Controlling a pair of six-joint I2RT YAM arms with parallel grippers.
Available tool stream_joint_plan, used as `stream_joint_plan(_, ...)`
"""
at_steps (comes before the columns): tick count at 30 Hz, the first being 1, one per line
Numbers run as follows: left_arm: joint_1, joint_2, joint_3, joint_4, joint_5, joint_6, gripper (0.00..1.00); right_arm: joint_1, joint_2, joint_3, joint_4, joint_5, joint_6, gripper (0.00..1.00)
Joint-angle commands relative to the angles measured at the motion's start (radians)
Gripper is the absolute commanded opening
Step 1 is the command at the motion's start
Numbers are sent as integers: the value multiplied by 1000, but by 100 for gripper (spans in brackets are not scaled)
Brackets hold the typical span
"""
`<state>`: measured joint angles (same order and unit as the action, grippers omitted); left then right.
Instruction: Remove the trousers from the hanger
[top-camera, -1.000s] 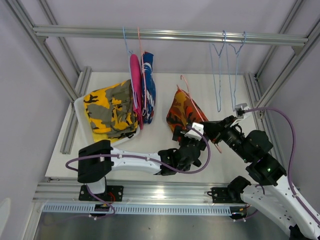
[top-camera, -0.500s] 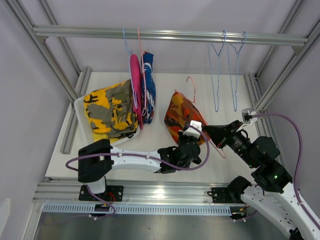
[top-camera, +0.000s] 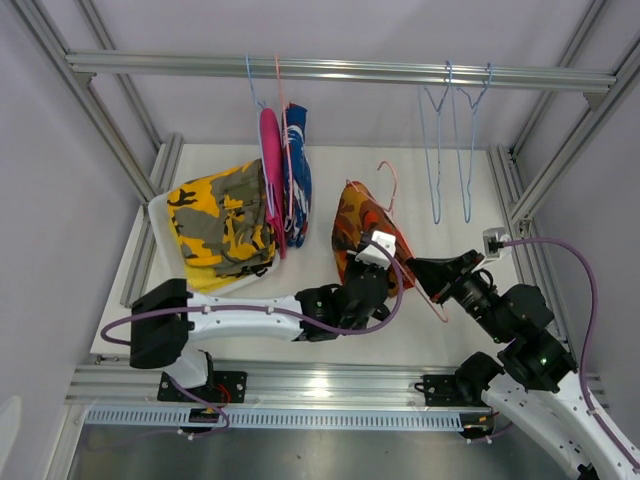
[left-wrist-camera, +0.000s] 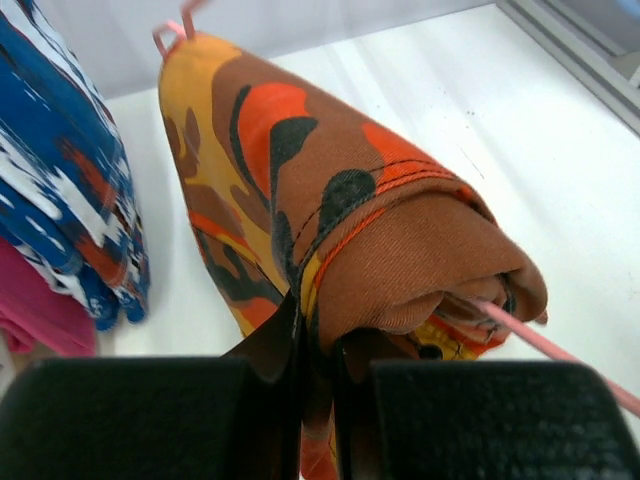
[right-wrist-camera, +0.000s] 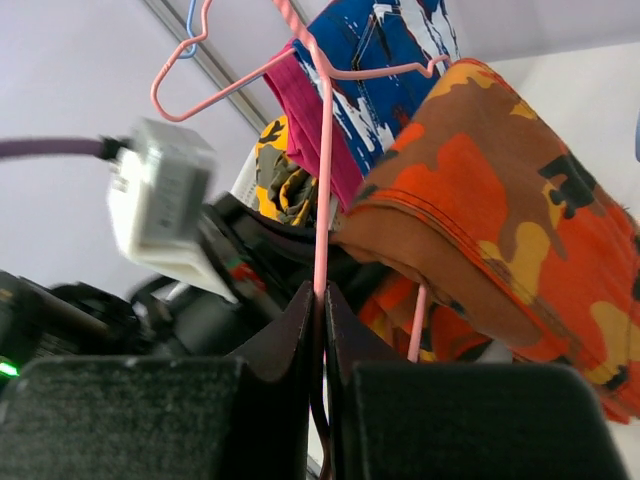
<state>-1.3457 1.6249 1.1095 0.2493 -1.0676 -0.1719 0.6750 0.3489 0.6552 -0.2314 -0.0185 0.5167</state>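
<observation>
The orange camouflage trousers (top-camera: 354, 228) hang folded over a pink wire hanger (top-camera: 388, 181) held low above the table. My left gripper (top-camera: 362, 268) is shut on a fold of cloth at the trousers' lower edge (left-wrist-camera: 400, 240); its fingertips (left-wrist-camera: 320, 340) pinch the fabric. To the right of the trousers, my right gripper (top-camera: 418, 270) is shut on the hanger's thin pink wire (right-wrist-camera: 322, 180), which runs up out of the closed tips (right-wrist-camera: 322, 300). The trousers (right-wrist-camera: 500, 200) drape to the left of that wire. The hanger's bar (left-wrist-camera: 545, 348) pokes out of the fold.
Magenta pink trousers (top-camera: 270, 165) and blue-and-white trousers (top-camera: 298, 165) hang on hangers from the top rail (top-camera: 340, 70). Yellow-and-dark camouflage trousers (top-camera: 222, 218) lie in a white tray (top-camera: 160, 215) at the left. Two bare blue hangers (top-camera: 450, 150) hang at the right.
My left gripper went from open to shut on the orange trousers' cloth and slid up-left. The right gripper drew the hanger slightly right, and the hanger's hook swung right.
</observation>
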Motion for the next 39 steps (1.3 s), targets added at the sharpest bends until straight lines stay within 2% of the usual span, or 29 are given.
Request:
stream_joint_plan(1,10,-140,53,36,30,67,1,6,-19,-14,95,19,16,0)
stream_joint_plan(9,6,-272,127,-50,98,127,1,6,15,-89,194,19,46,0)
stream_joint_plan(15,-6,-421,150,-175,142,115,1,6,39,-127,211,64,31,0)
stream_joint_plan(20,-10,-520,230,-336,181,100,1,6,51,-154,221,80,17,0)
stream_joint_plan(24,-12,-632,272,-386,216,83,1,6,59,-180,219,81,17,0)
stream_joint_plan(29,-15,-718,269,-349,264,147,1,6,73,-200,219,77,9,0)
stream_joint_plan(32,-15,-750,325,-372,282,147,1,6,84,-207,221,81,0,0)
stream_joint_plan(35,-15,-790,340,-325,272,169,1,6,87,-213,221,86,-9,0)
stream_joint_plan(39,-15,-807,395,-271,277,262,1,6,94,-223,219,89,-12,0)
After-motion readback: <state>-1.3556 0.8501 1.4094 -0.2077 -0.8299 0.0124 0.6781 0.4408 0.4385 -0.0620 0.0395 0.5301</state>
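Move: The left hand already pinches the orange camouflage trousers, still draped on the pink hanger; the white basket is roughly 40 cm to its left, 18 cm ahead and 18 cm below. Blue trousers hang about 19 cm left and 21 cm ahead, the magenta garment 26 cm left and 20 cm ahead, both some 6 cm lower. From the right hand, gripping the hanger, the camouflage trousers lie about 13 cm ahead, 8 cm left and 11 cm below. Upward first, then up and to the left with a slight draw back, the left hand lifts the pinched camouflage trousers nearly 30 cm and carries them away from the pink hanger, rolling its left side down about 25 degrees. The right hand keeps its pinch on the hanger and sinks with it, easing a little forward. ##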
